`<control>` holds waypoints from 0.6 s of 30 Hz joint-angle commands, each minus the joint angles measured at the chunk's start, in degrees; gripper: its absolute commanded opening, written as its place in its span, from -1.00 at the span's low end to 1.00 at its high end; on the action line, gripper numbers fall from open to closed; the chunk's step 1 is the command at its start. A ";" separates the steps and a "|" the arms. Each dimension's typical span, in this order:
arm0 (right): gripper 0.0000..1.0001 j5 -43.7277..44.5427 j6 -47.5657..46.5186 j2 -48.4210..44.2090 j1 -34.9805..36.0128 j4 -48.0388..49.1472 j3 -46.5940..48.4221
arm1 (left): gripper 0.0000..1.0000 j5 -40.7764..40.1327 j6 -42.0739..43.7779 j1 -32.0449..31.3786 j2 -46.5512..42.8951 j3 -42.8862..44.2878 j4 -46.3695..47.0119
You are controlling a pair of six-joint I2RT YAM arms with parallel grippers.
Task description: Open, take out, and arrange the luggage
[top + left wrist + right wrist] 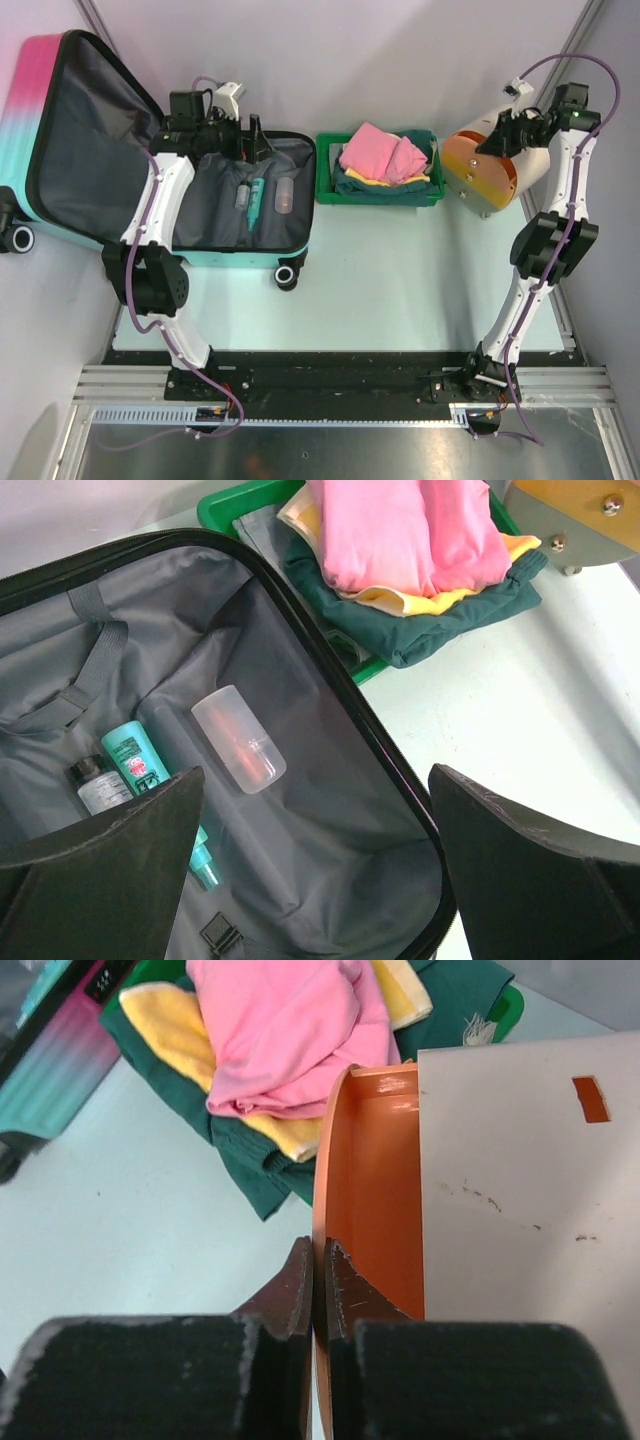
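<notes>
The luggage (pixel 45 90), a pink-to-teal suitcase, lies open at the left, its dark grey lining (pixel 330 820) showing. In its lower half lie a clear bottle (pixel 238 738), a teal tube (pixel 138 758) and a small black-capped bottle (pixel 98 786). My left gripper (pixel 315 780) hangs open above that half near its right rim, holding nothing. At the far right my right gripper (pixel 320 1252) is shut on the thin orange rim (pixel 372 1160) of a white-and-orange cylinder (pixel 490 172).
A green tray (pixel 380 194) stands between suitcase and cylinder, piled with folded pink (pixel 385 152), yellow and dark green clothes. The suitcase lid (pixel 85 130) leans up at the far left. Black wheels (pixel 287 276) jut toward me.
</notes>
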 commanded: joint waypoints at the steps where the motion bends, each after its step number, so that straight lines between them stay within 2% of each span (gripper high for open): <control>1: -1.00 0.75 -17.90 2.23 -1.40 -23.30 5.62 | 0.96 2.77 0.78 0.52 0.58 2.46 1.18; 4: -1.00 -0.13 -22.39 -1.71 -1.93 -23.33 -1.02 | 0.95 3.21 0.60 0.43 1.02 3.07 1.18; 11: -1.00 0.40 -26.09 -8.30 -2.28 -23.33 -10.70 | 0.96 3.74 0.69 0.43 0.76 2.90 1.18; 18: -1.00 0.31 -26.97 -12.80 -3.77 -23.42 -14.33 | 0.96 4.18 0.60 0.35 0.05 1.76 1.27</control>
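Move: Just right of the right hand, whose shut fingers already pinch the rim of the orange front panel, sits the round case: its middle is some 6 cm to the right, about 2 cm ahead and roughly 10 cm below. The green tray of folded clothes lies about 24 cm to the left, 2 cm nearer the base and some 15 cm lower. From the idle left hand, the case's middle is about 61 cm to the right, level ahead, and around 12 cm below. Drawing the pinched orange rim straight back towards the base, the right hand goes on pulling for about 6 cm and sinks slightly, roughly 1.5 cm. The wrist turns some 10 degrees counter-clockwise with the pull and the fingers keep their shut hold on the panel edge. ##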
